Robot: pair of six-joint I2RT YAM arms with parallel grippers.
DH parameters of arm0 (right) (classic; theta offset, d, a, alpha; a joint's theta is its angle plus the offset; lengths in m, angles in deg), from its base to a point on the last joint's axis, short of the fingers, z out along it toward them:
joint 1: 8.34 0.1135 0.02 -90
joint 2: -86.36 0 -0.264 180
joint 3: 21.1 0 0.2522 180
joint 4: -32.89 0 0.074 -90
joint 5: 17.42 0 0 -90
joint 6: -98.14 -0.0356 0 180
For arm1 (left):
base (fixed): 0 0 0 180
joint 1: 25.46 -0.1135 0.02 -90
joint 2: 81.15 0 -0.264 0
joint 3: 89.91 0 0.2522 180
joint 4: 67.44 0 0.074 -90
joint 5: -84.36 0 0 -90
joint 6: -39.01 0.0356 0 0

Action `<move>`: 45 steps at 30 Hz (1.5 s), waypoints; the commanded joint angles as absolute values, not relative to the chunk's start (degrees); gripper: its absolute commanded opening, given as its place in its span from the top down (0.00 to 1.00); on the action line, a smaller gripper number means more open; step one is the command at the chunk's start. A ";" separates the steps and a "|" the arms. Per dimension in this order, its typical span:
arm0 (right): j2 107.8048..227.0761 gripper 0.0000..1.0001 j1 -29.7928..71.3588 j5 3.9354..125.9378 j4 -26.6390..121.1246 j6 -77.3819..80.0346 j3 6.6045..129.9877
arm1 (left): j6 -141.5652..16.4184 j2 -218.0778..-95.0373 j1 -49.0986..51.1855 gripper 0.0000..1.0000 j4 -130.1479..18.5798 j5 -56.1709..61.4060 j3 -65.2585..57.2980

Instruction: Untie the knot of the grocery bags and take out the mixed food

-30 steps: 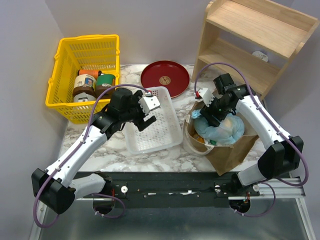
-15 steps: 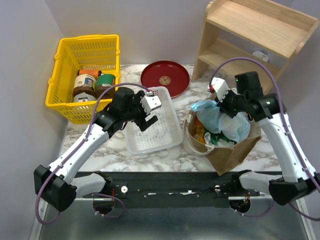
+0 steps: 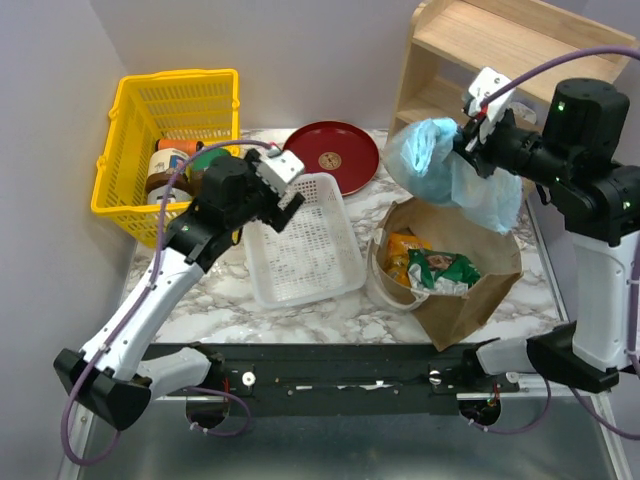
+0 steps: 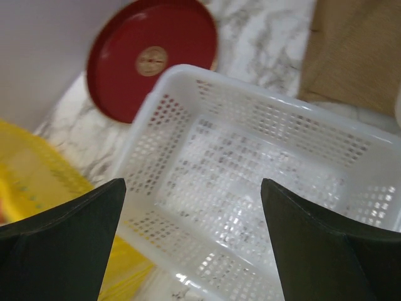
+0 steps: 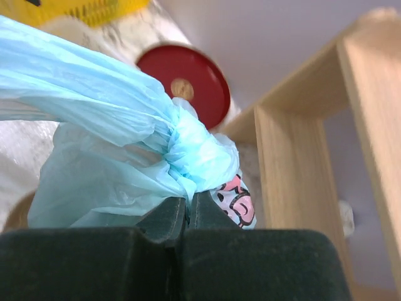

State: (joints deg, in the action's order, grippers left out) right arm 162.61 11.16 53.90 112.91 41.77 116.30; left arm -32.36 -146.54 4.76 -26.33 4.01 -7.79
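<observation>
My right gripper (image 3: 468,138) is shut on the light-blue plastic grocery bag (image 3: 452,178), pinching it just below its knot (image 5: 188,147). The bag hangs in the air above the brown paper bag (image 3: 480,300), in front of the shelf. In the right wrist view the jaws (image 5: 188,204) are pressed together on the thin blue plastic. The paper bag stands open and shows a green crisp bag (image 3: 442,268) and a yellow-orange packet (image 3: 404,250). My left gripper (image 3: 288,195) hovers open and empty over the white perforated basket (image 3: 352,250), its fingers (image 4: 75,232) wide apart above the basket's rim (image 4: 207,75).
A yellow basket (image 3: 140,120) holding jars (image 3: 175,165) stands at the back left. A red plate (image 3: 330,155) lies behind the white basket. The wooden shelf (image 3: 500,60) rises at the back right, close behind the raised blue bag.
My right gripper shut on the blue bag inside the paper bag, then lifted it up and back toward the shelf. The left arm drew slightly left, still open.
</observation>
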 commanded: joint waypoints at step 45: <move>183.56 1.00 30.06 40.14 105.18 42.68 109.73 | -58.98 -156.03 -4.45 0.01 -43.47 60.18 -1.52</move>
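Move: The grocery bag's knot is already in the right hand. It is being taken towards the white basket, whose middle lies about 28 cm left, 4 ahead and 44 below. The open paper bag stands some 7 cm right of that hand, nearly level with it and 38 below; the red plate is about 21 left, 28 ahead. From the left hand the knot is roughly 33 cm right, 2 back and 19 up, with the white basket 6 right, 1 ahead, 25 below. Still pinching the bag by its knot, the right hand carries it about 18 cm left and 12 down, turning some 30 degrees counter-clockwise and tipping down. The wide-open left hand first swings about 16 cm left and up, clear of the basket, then sweeps back right and slightly down and back, turning clockwise, until its fingers come up around the bag's loose tail beside the knot, without closing. ##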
